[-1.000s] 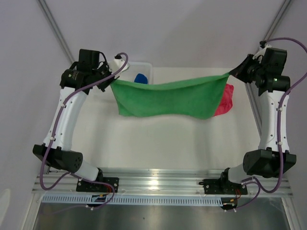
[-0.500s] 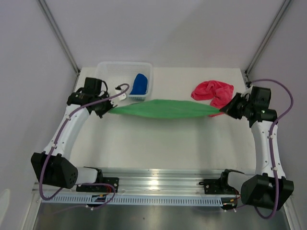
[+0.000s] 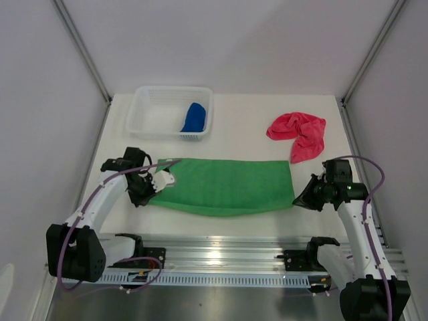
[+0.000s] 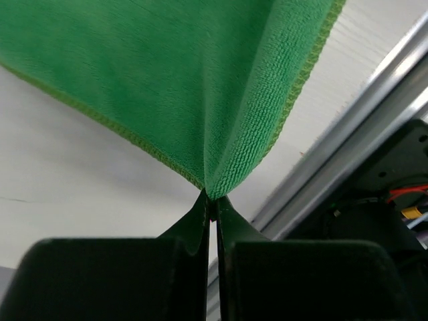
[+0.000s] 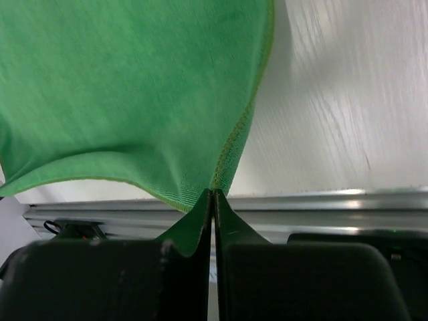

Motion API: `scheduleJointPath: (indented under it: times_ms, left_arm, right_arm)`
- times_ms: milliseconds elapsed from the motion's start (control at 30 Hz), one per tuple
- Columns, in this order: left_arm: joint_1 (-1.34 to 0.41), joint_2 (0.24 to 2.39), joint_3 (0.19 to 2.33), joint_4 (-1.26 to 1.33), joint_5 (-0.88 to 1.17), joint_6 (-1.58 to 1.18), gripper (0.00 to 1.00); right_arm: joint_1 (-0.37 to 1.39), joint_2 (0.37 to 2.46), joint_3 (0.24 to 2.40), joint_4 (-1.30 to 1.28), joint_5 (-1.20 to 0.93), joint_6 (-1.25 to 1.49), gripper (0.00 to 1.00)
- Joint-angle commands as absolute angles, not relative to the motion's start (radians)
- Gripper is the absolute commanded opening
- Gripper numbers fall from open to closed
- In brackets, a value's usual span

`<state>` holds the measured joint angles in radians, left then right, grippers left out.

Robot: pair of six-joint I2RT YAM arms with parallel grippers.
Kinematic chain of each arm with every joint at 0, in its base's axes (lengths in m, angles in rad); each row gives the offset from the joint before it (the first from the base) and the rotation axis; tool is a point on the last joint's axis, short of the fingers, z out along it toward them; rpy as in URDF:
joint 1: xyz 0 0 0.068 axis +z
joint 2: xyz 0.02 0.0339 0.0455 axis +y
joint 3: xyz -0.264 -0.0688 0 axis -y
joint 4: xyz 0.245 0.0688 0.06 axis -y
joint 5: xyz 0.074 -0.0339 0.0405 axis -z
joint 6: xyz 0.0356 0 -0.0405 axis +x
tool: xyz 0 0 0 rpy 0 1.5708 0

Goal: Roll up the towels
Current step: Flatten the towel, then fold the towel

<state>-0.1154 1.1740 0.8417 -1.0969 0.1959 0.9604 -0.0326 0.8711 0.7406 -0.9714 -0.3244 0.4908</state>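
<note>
The green towel [image 3: 224, 186] is being laid across the table near the front, its near edge still held up. My left gripper [image 3: 155, 189] is shut on its left near corner [image 4: 212, 190], and my right gripper [image 3: 299, 200] is shut on its right near corner [image 5: 208, 186]. Both wrist views show the green cloth [image 4: 167, 87] [image 5: 127, 87] fanning out from the pinched tips. The pink-red towel [image 3: 298, 132] sits crumpled at the back right. The blue towel [image 3: 194, 118] lies bunched inside the white basket [image 3: 152, 115].
The white mesh basket stands at the back left. An aluminium rail [image 3: 221, 253] runs along the table's near edge, just in front of the green towel. White walls close in the table on both sides.
Both arms have come down and toward the near edge. The green towel, held stretched in the air before, now lies only partly on the table, still pinched at its two corners.
</note>
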Motion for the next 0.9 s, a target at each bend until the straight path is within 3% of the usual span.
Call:
scheduleJointPath:
  times_ms: [0,200,400,700,867]
  left_arm:
    - [-0.101,1.114,0.798,-1.176,0.223,1.000,0.01]
    - [-0.055,1.075,0.821,-1.233,0.255,1.023,0.01]
    - [-0.054,1.178,0.914,-1.128,0.258,0.973,0.01]
    - [-0.037,1.563,1.199,-1.043,0.284,0.818,0.01]
    - [-0.029,1.669,1.279,-1.020,0.270,0.769,0.01]
  right_arm:
    - [-0.005,0.818,0.752,-1.084,-0.276,0.555,0.00]
    - [-0.005,0.820,0.853,-1.131,-0.236,0.569,0.00]
    - [-0.005,0.943,0.893,-0.996,-0.242,0.535,0.00]
    - [-0.008,1.340,1.014,-0.655,-0.218,0.471,0.00]
    - [-0.012,1.569,1.117,-0.565,-0.172,0.434,0.00]
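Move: Each hand already pinches a near corner of the green towel, a few centimetres above the table. The far left corner is about 17 cm ahead and 4 cm right of the left hand, with the blue towel roll some 36 cm ahead and 17 cm right. From the right hand the far right corner is about 17 cm ahead and 2 cm left, and the red towel some 28 cm ahead and 3 cm right. Both hands, still pinching, ease back 3 cm, then sweep some 15 cm forward towards the green towel's far corners. ##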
